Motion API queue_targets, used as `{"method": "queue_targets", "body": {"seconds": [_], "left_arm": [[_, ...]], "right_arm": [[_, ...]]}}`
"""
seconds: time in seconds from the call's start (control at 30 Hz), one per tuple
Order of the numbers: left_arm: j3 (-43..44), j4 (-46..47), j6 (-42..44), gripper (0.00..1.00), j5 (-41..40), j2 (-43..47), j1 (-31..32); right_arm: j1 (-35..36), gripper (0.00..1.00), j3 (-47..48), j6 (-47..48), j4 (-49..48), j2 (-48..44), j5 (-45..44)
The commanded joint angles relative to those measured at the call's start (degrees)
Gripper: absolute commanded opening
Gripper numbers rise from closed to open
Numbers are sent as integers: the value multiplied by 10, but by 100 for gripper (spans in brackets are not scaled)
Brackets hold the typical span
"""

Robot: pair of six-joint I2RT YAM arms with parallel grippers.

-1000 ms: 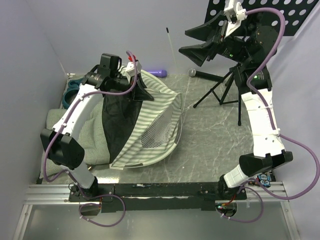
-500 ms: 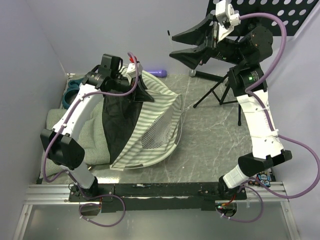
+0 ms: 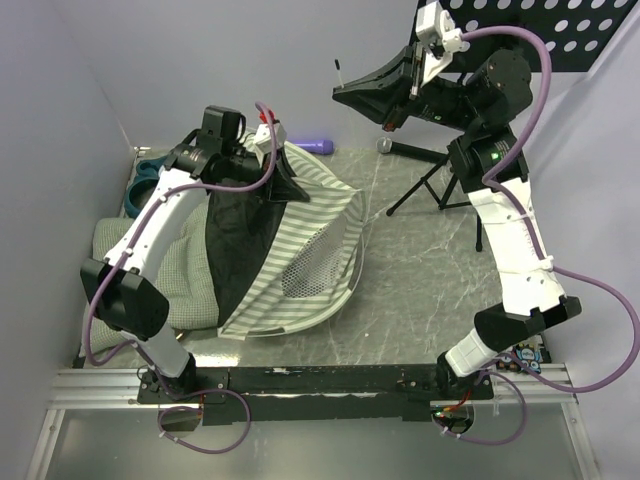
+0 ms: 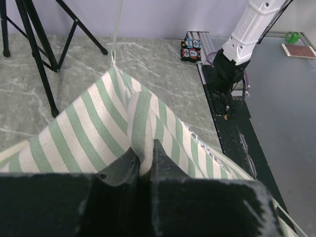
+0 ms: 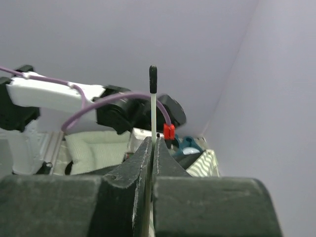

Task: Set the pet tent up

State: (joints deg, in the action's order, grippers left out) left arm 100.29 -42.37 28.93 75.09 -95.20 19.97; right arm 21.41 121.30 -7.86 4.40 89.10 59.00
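Note:
The pet tent (image 3: 300,250) lies half raised on the table's left side, green-and-white stripes outside, black lining and white mesh showing. My left gripper (image 3: 290,188) is shut on a fold of its striped fabric (image 4: 89,133) at the upper edge; in the left wrist view the jaws (image 4: 144,153) pinch that fold. A thin white pole (image 3: 338,70) with a black tip stands up from the tent's far corner. My right gripper (image 3: 345,95) is raised high at the back and shut on this pole (image 5: 153,108), whose tip sticks out past the closed jaws (image 5: 153,143).
A flat green-checked cushion (image 3: 175,270) lies under the tent at the left. A black tripod (image 3: 430,180) stands at the back right beneath a perforated black board (image 3: 560,30). A purple object (image 3: 315,145) and a teal object (image 3: 145,180) sit along the back edge.
My right gripper has swung left toward the pole and closed from wide open onto it. The left arm and the tent have not moved.

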Motion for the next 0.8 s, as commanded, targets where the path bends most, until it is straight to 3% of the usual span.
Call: {"method": "queue_targets", "body": {"seconds": [0.0,0.13,0.17,0.57,0.77], "left_arm": [[-12,180,-147,1,44,62,-11],[-128,687,-531,1,25,113,-37],[-134,750,-589,1,20,113,-44],[-65,1019,-903,1,25,44,-67],[-57,966,-889,1,8,40,-82]], "right_arm": [[12,0,80,102,165,27,-55],[24,0,90,187,320,33,-121],[28,0,73,213,340,27,-143],[44,0,-62,297,438,-13,-252],[45,0,-87,349,473,-36,-245]]}}
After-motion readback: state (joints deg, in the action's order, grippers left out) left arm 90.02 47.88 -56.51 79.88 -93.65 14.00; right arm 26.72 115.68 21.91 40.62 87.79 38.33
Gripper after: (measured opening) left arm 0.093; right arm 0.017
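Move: Above the tent, the shut right fingers already hold the pole just below its black tip. From that hand, the striped tent fold pinched by the left gripper lies about 25 cm lower, some 5 cm left and 2 cm ahead. From the left hand, the pole tip is roughly 30 cm up, 5 cm right and 2 cm back; the mesh window is 17 cm below, 8 cm back and 3 cm right, the black panel 15 cm below, 5 cm back and 14 cm left. Bringing the pole end down to the tent fold, the right hand first eases forward, then sinks about 14 cm, ending 5 cm farther out, its fingers swinging forward and tipping from slightly up to slightly down. The left hand meets it, lifting the pinched fabric some 12 cm, fingertips tilting up about 15 degrees, before settling back a centimetre. Both grips stay shut. ##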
